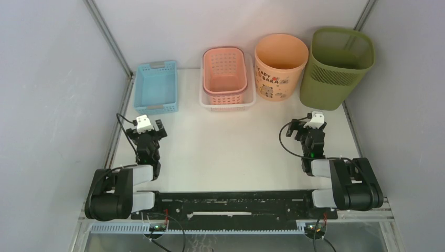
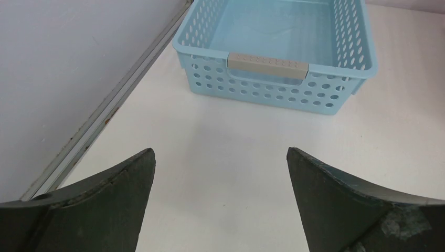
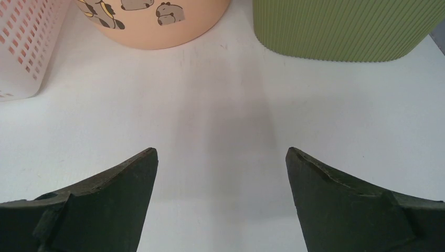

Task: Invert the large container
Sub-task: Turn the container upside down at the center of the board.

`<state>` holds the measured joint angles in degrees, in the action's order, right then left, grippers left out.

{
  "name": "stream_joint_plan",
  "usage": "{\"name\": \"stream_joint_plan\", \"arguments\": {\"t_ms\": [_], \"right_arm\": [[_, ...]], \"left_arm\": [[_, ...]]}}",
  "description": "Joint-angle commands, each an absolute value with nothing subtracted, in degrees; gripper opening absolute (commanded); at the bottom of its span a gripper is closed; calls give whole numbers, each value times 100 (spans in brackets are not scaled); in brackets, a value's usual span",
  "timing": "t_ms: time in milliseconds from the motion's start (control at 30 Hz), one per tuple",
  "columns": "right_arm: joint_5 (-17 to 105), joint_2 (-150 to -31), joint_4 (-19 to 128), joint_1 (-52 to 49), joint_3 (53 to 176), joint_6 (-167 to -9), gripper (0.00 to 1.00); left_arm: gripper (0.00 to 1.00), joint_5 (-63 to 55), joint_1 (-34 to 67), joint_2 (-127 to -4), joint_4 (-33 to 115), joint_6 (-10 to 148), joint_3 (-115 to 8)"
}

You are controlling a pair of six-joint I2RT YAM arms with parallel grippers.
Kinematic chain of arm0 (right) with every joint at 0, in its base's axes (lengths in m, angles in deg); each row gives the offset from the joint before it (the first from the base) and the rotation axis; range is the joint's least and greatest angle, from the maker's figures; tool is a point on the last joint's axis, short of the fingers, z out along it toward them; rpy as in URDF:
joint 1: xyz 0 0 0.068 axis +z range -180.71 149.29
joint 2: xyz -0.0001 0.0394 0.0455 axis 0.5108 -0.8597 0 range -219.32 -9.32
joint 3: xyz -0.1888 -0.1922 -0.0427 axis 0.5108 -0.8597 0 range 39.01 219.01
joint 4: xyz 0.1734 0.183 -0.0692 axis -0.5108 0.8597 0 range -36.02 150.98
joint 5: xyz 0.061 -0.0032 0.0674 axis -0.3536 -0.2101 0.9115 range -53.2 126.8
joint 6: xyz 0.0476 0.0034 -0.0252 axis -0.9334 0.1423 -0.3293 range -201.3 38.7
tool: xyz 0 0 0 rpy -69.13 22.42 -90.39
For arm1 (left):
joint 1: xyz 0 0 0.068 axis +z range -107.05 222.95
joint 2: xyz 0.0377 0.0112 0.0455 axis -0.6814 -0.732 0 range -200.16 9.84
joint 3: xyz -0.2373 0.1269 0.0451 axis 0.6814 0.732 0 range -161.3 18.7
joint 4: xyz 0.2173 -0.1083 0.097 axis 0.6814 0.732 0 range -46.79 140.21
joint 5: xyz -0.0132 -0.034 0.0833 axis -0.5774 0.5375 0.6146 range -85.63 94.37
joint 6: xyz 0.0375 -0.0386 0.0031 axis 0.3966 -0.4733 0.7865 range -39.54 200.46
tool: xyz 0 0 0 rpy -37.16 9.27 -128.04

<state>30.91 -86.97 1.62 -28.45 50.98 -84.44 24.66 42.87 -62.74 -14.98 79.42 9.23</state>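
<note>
The large container, a tall olive-green bin (image 1: 336, 68) with a mesh upper band, stands upright with its mouth up at the back right of the table. Its ribbed base shows at the top right of the right wrist view (image 3: 341, 29). My right gripper (image 1: 307, 128) is open and empty, low over the table, in front of the bin and apart from it; in its own view (image 3: 220, 157) only bare table lies between the jaws. My left gripper (image 1: 149, 131) is open and empty at the left, in its own view (image 2: 220, 157) facing a blue basket.
A light-blue perforated basket (image 1: 155, 88) sits at the back left, also in the left wrist view (image 2: 283, 52). A pink basket nested in a white one (image 1: 225, 79) sits at the back middle. A round peach bucket (image 1: 278, 65) with cartoon print stands just left of the green bin. Grey walls close in both sides.
</note>
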Motion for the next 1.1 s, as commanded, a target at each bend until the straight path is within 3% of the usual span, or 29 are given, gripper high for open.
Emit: {"name": "stream_joint_plan", "arguments": {"t_ms": [0, 467, 600, 733, 933, 1067], "right_arm": [[3089, -8640, 36, -2849, 5292, -8516, 100], [2996, -8552, -315, -2612, 5070, -8246, 100], [3048, -8187, -792, -2418, 4638, -7980, 100], [3112, -7241, 701, -2140, 4945, -7884, 100], [3831, -5667, 2721, -2014, 5576, -8611, 100], [3262, -4892, 4653, -1875, 6381, -10025, 100]], "left_arm": [[100, 2388, 4311, -6215, -1717, 7958, 799], [100, 2411, 4311, -6169, -1770, 7953, 842], [100, 2328, 4284, -5443, -1571, 8007, 1030], [100, 2411, 4181, -4156, -120, 7831, 798], [100, 2194, 4071, -2678, 881, 6611, 593], [100, 2311, 3956, -2317, 2563, 5421, -212]]}}
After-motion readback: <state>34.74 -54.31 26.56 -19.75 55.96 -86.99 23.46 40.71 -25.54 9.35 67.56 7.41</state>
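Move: Ahead of the right hand by some 33 cm and 10 cm to its left stands the orange bin, its middle about 5 cm higher. The green bin is 28 cm ahead, 10 cm right; the white basket holding the pink one is 29 cm ahead, 33 cm left. From the left hand the orange bin lies about 34 cm ahead and 54 cm right; the blue basket is 28 cm straight ahead, the white basket 30 cm ahead and 31 cm right. Rising clear of the board on both sides, open and empty: after a still start the right hand climbs about 12 cm while shifting 6 cm left, from in front of the green bin towards the orange bin's line, turning counter-clockwise and tipping its fingers up. The left hand lifts 11 cm, easing back 4 cm with some left drift, its fingers tilting up nearly 20 degrees and its left side rolling down. ##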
